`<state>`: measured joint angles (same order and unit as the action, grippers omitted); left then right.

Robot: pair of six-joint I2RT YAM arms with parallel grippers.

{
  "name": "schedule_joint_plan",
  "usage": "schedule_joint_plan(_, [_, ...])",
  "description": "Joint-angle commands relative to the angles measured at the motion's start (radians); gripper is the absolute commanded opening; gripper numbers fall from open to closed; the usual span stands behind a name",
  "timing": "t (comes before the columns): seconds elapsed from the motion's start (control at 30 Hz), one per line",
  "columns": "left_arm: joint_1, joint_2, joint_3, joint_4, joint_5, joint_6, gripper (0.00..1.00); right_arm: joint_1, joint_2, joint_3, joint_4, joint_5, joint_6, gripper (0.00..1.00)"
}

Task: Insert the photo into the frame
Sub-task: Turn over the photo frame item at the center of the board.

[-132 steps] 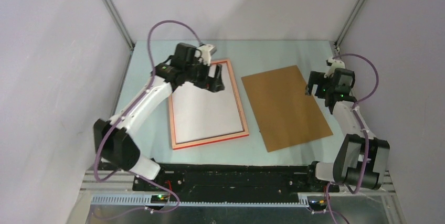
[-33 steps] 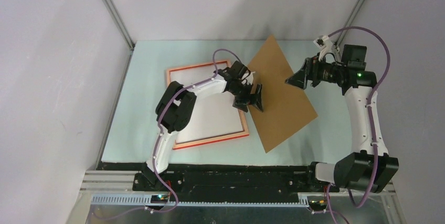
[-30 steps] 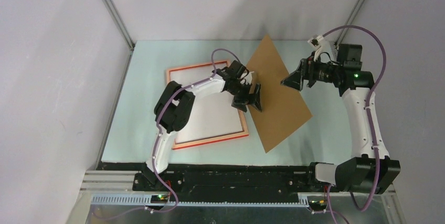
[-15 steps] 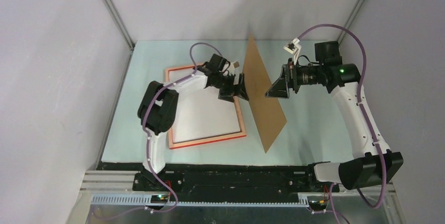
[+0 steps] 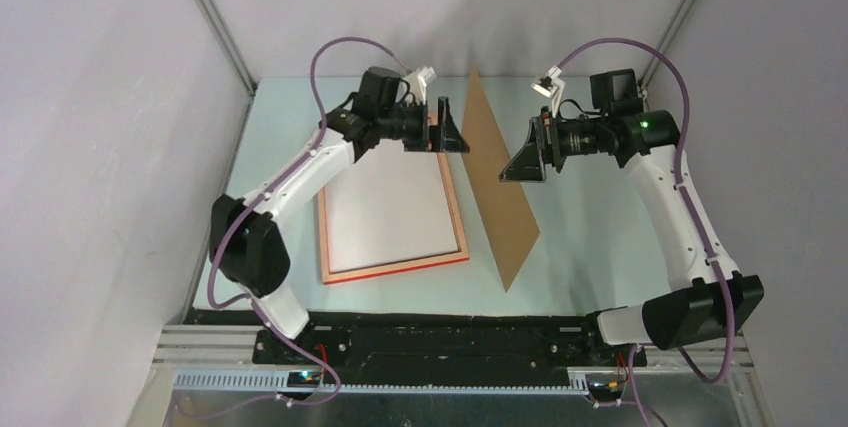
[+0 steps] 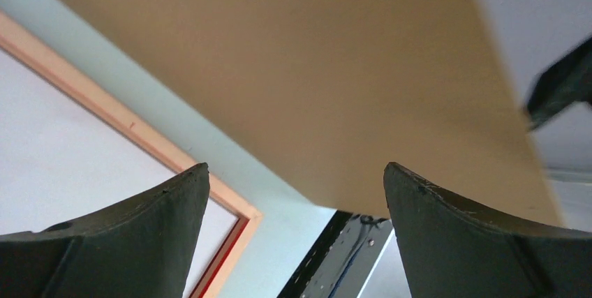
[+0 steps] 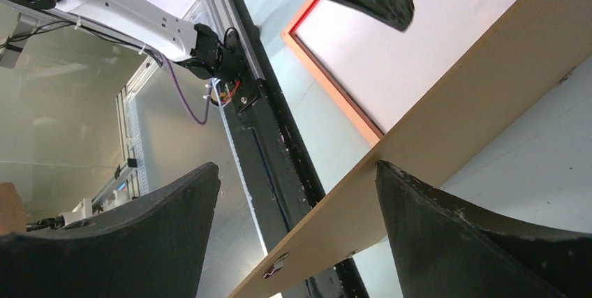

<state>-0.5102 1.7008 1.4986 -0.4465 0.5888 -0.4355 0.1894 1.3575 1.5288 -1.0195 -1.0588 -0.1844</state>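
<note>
The frame [image 5: 392, 269] lies flat on the mat left of centre, pale wood rim with a red inner line, also in the left wrist view [image 6: 230, 204] and the right wrist view [image 7: 335, 92]. A white sheet [image 5: 385, 207] fills it; no printed side of the photo shows. The brown backing board [image 5: 500, 197] stands almost on edge just right of the frame. My left gripper [image 5: 447, 132] hovers open on the board's left, a small gap between them. My right gripper [image 5: 510, 169] is open at the board's right face [image 7: 454, 116], fingertips close against it.
A pale mat [image 5: 590, 237] covers the table, with grey enclosure walls on three sides. The black base rail [image 5: 430, 337] runs along the near edge. Small metal clips sit on the board's face in the right wrist view [image 7: 278, 264].
The board has tipped up from lying flat to nearly upright. My left gripper moved rightward to just left of it. The right gripper moved leftward to the board's right face.
</note>
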Motion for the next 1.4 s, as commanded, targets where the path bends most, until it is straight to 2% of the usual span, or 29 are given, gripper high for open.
schedule_joint_plan(0.0, [-0.003, -0.052, 0.104, 0.028, -0.003, -0.095, 1.0, 0.015, 0.028, 0.051, -0.006, 0.001, -0.004, 0.87])
schedule_joint_plan(0.2, [-0.006, 0.001, 0.206, 0.027, -0.035, -0.342, 1.0, 0.026, 0.06, 0.061, 0.006, 0.013, -0.001, 0.87])
schedule_joint_plan(0.43, [-0.032, 0.069, 0.329, 0.026, -0.08, -0.453, 1.0, 0.049, 0.067, 0.071, 0.008, 0.033, 0.004, 0.87])
schedule_joint_plan(0.5, [-0.04, 0.091, 0.366, 0.027, -0.106, -0.466, 1.0, 0.063, 0.068, 0.073, 0.012, 0.07, 0.008, 0.86])
schedule_joint_plan(0.57, [-0.054, 0.112, 0.391, 0.026, -0.125, -0.476, 1.0, 0.08, 0.068, 0.077, 0.016, 0.171, 0.014, 0.84])
schedule_joint_plan(0.7, [-0.077, 0.145, 0.394, 0.025, -0.135, -0.497, 1.0, 0.097, 0.054, 0.074, 0.037, 0.306, 0.034, 0.79])
schedule_joint_plan(0.77, [-0.086, 0.156, 0.392, 0.025, -0.138, -0.507, 1.0, 0.103, 0.045, 0.074, 0.045, 0.345, 0.038, 0.73])
schedule_joint_plan(1.1, [-0.112, 0.197, 0.425, 0.025, -0.166, -0.523, 1.0, 0.139, 0.024, 0.092, 0.05, 0.453, 0.042, 0.49])
schedule_joint_plan(1.37, [-0.114, 0.189, 0.43, 0.025, -0.173, -0.531, 1.0, 0.185, 0.024, 0.106, 0.051, 0.591, 0.037, 0.37])
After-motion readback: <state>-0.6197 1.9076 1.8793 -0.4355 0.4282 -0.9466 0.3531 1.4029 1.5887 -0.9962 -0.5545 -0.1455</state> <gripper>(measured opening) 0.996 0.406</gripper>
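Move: The backing board stands nearly upright on its long edge; the right hand already straddles its upper edge, the board's middle lying about 13 cm below, 5 cm ahead and 3 cm to the left. The frame, with the white sheet in it, is centred some 28 cm left of that hand, 8 cm ahead and 28 cm below. From the left hand, the backing board's middle is roughly 12 cm right, 7 cm back and 6 cm lower; the frame's middle is about 13 cm left, 3 cm back and 20 cm below. Up and rightward, the left hand climbs some 10 cm beside the backing board while edging forward, then sinks about 4 cm with open fingers to straddle the upper edge near the far end, its fingertips swinging forward and levelling. The right hand eases forward and down about 4 cm each way, tips its fingers farther down and closes them to roughly half their gap around the upper edge. ##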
